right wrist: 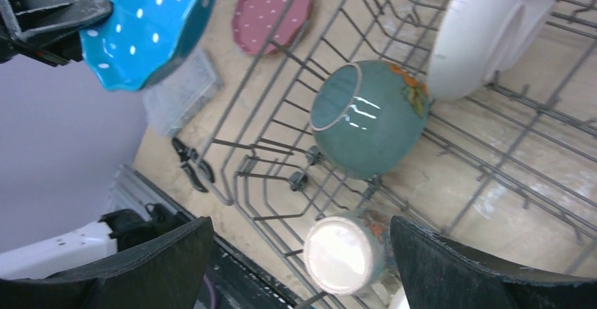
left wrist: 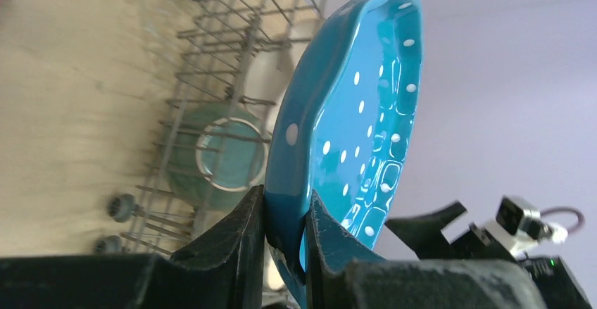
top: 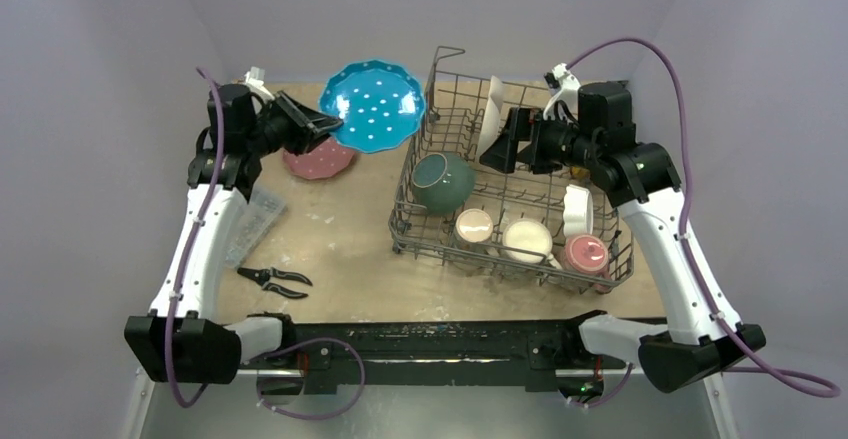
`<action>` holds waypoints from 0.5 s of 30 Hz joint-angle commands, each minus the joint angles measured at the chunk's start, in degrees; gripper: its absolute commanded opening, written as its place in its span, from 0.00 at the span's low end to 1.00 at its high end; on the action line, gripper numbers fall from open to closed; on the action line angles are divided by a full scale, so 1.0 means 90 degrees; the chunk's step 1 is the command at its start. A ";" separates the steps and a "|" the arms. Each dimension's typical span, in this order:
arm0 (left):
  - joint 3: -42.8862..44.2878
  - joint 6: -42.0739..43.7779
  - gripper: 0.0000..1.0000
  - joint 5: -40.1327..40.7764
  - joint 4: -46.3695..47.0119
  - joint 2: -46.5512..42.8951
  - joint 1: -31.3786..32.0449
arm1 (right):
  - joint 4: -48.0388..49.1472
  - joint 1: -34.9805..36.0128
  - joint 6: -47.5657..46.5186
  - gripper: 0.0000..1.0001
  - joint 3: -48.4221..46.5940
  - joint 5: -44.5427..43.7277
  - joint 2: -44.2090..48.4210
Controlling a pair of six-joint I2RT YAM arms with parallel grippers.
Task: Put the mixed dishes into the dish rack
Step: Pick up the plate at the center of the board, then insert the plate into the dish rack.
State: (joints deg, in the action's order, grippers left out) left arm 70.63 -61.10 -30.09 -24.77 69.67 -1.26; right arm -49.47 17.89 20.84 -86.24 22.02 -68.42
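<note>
My left gripper (top: 325, 124) (left wrist: 285, 210) is shut on the rim of a blue plate with white dots (top: 373, 104) (left wrist: 359, 112) (right wrist: 144, 24). It holds the plate tilted in the air just left of the dish rack (top: 408, 184) (right wrist: 267, 105). My right gripper (top: 492, 139) (right wrist: 303, 253) hangs open over the rack with nothing between its fingers. A white plate (top: 490, 114) (right wrist: 486, 27) stands beside it. A teal bowl (top: 443, 181) (right wrist: 366, 115) lies in the rack. Three mugs (top: 527, 241) and a small white bowl (top: 577, 209) sit along the rack's near side. A pink plate (top: 318, 162) lies on the table.
Black-handled pliers (top: 273, 279) lie at the front left of the wooden table. A clear plastic box (top: 255, 219) sits under my left arm. Purple walls close in the table at the back and both sides.
</note>
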 commanded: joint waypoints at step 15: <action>0.1117 -0.0772 0.00 0.0366 0.1134 0.0033 0.2999 | 0.2309 0.0053 0.2445 0.95 0.0776 0.1550 0.0193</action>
State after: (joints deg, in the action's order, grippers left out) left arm 76.40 -64.23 -25.85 -25.15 70.04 23.55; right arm -34.50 18.37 36.38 -83.00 33.71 -68.23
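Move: The left hand already holds the blue plate by its rim, the plate's middle some 6 cm ahead and 6 cm right, about level. The open right gripper stands roughly 33 cm right and 4 cm back. From the right gripper, the blue plate's middle lies about 27 cm left and 10 cm ahead, level; the teal bowl in the rack 12 cm left, 5 cm ahead and 17 cm below; the standing white plate 18 cm ahead, 1 cm left and 14 cm below. Carry the blue plate briskly to the right with the left gripper, about 13 cm, drawing it back half as far and swinging the wrist some 20 degrees clockwise, over the rack towards the right gripper; keep its rim pinched. Meanwhile bring the right gripper left and up a few centimetres to meet it, rolling its left side up, fingers kept wide open. ##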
